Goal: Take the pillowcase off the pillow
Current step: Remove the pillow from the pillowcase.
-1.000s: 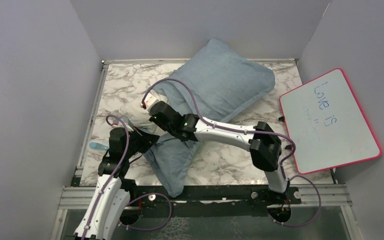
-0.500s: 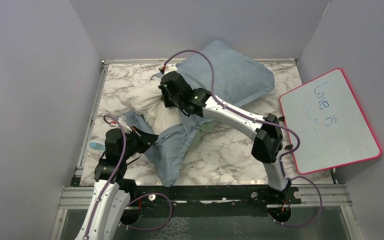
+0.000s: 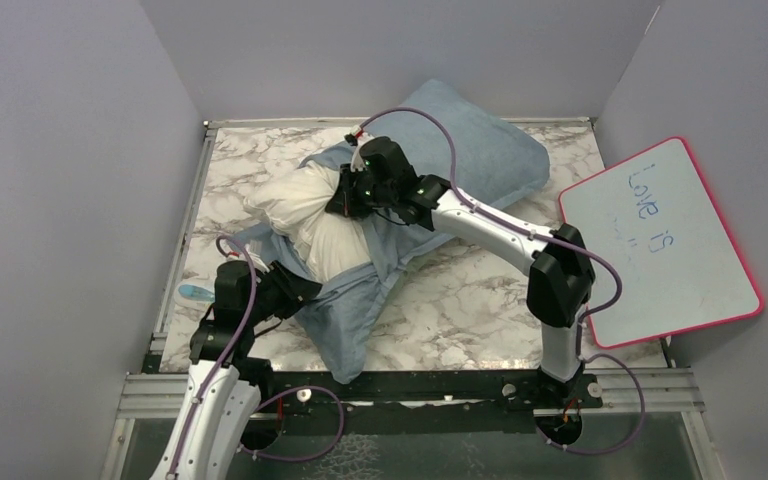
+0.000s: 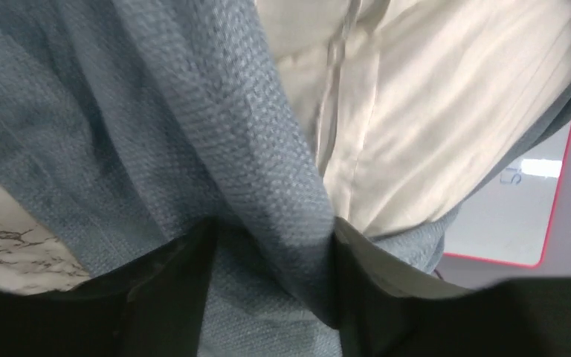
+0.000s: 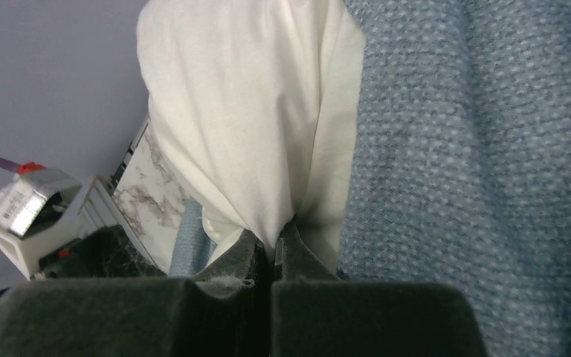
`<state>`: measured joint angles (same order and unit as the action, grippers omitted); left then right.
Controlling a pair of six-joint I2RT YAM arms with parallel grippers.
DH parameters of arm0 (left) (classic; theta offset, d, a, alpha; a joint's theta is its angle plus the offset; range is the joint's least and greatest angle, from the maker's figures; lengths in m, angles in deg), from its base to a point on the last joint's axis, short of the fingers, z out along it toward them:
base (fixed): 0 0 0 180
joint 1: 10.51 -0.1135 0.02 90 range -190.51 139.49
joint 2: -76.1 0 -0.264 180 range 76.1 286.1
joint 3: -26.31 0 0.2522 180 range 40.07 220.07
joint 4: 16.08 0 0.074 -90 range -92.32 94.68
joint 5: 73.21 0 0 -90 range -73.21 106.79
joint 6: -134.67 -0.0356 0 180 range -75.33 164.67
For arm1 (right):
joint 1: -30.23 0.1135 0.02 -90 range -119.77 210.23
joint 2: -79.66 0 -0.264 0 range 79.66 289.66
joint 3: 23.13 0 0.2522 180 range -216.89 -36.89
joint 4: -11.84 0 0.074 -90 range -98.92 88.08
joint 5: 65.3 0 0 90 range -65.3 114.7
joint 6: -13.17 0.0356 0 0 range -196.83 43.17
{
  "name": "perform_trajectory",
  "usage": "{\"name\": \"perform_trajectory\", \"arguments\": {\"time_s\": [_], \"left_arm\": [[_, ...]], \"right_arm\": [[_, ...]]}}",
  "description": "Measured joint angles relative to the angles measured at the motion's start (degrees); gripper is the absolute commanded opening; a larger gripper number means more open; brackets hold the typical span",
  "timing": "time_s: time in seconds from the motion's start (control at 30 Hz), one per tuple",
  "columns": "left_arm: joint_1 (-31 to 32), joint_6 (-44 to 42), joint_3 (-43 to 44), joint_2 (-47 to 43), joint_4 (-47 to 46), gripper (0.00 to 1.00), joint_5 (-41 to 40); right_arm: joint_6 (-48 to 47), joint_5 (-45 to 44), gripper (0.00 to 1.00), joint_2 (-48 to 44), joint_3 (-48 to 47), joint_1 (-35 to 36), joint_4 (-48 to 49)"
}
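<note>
The grey-blue pillowcase [image 3: 470,160] lies slantwise across the marble table. Its near, open end is bunched around the white pillow [image 3: 305,210], which bulges out at the left. My right gripper [image 3: 343,198] is over that bulge. In the right wrist view it [image 5: 275,242] is shut on a pinch of the pillow [image 5: 245,111], with the pillowcase [image 5: 476,149] to its right. My left gripper [image 3: 298,290] is at the near edge of the case. In the left wrist view it [image 4: 271,245] stands open, with a loose fold of pillowcase [image 4: 193,111] between the fingers and the pillow [image 4: 416,111] beyond.
A pink-rimmed whiteboard [image 3: 660,240] leans at the table's right edge and also shows in the left wrist view [image 4: 520,223]. Grey walls close in the left, back and right. A small pale-blue object [image 3: 192,292] lies by the left rail. A metal rail [image 3: 410,385] runs along the near edge.
My right gripper closed on the white pillow and drew it back and up, baring more of it. My left gripper, shut before, now has its jaws apart.
</note>
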<state>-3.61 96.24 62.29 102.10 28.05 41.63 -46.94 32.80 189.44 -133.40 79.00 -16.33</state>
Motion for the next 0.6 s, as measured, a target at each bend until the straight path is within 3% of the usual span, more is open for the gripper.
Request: {"name": "perform_trajectory", "arguments": {"time_s": [0.1, 0.33, 0.47, 0.6], "left_arm": [[0.1, -1.7, 4.7, 1.9, 3.4, 0.76, -2.6], [0.4, -7.4, 19.4, 9.0, 4.9, 0.84, -8.0], [0.3, -9.6, 23.2, 13.6, 3.5, 0.86, -9.4], [0.4, -9.9, 21.5, 17.9, -3.0, 0.86, -6.7]], "right_arm": [[-1.9, -0.2, 0.01, -4.2, 5.5, 0.0, 1.5], [-4.7, -0.2, 0.01, -10.8, 14.1, 0.0, 4.7], [-4.9, -0.1, 0.01, -11.5, 15.8, 0.0, 6.5], [-4.6, 0.2, 0.01, -12.1, 17.2, 0.0, 8.1]]}}
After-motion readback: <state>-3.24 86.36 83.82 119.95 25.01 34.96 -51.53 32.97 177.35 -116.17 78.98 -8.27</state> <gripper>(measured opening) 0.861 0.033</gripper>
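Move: The exposed white pillow's middle lies about 11 cm ahead of the left hand, neither left nor right of it and near its height; the right gripper's pinch on the pillow fabric is some 14 cm ahead, 5 cm right and 8 cm higher. The loose front flap of the pillowcase centres 7 cm back, 6 cm right and 8 cm below the left hand. From the right hand the pillow's middle is about 4 cm back, 5 cm left and 8 cm below. Finish opening the left gripper so the pillowcase edge comes free, then lift it about 9 cm and carry it some 7 cm forward over the bared pillow towards the right gripper, tilting the fingertips up roughly 15 degrees and arriving wide open. Meanwhile keep the right gripper shut on the pillow fabric and draw it nearly 5 cm to the right and back, then hold. ##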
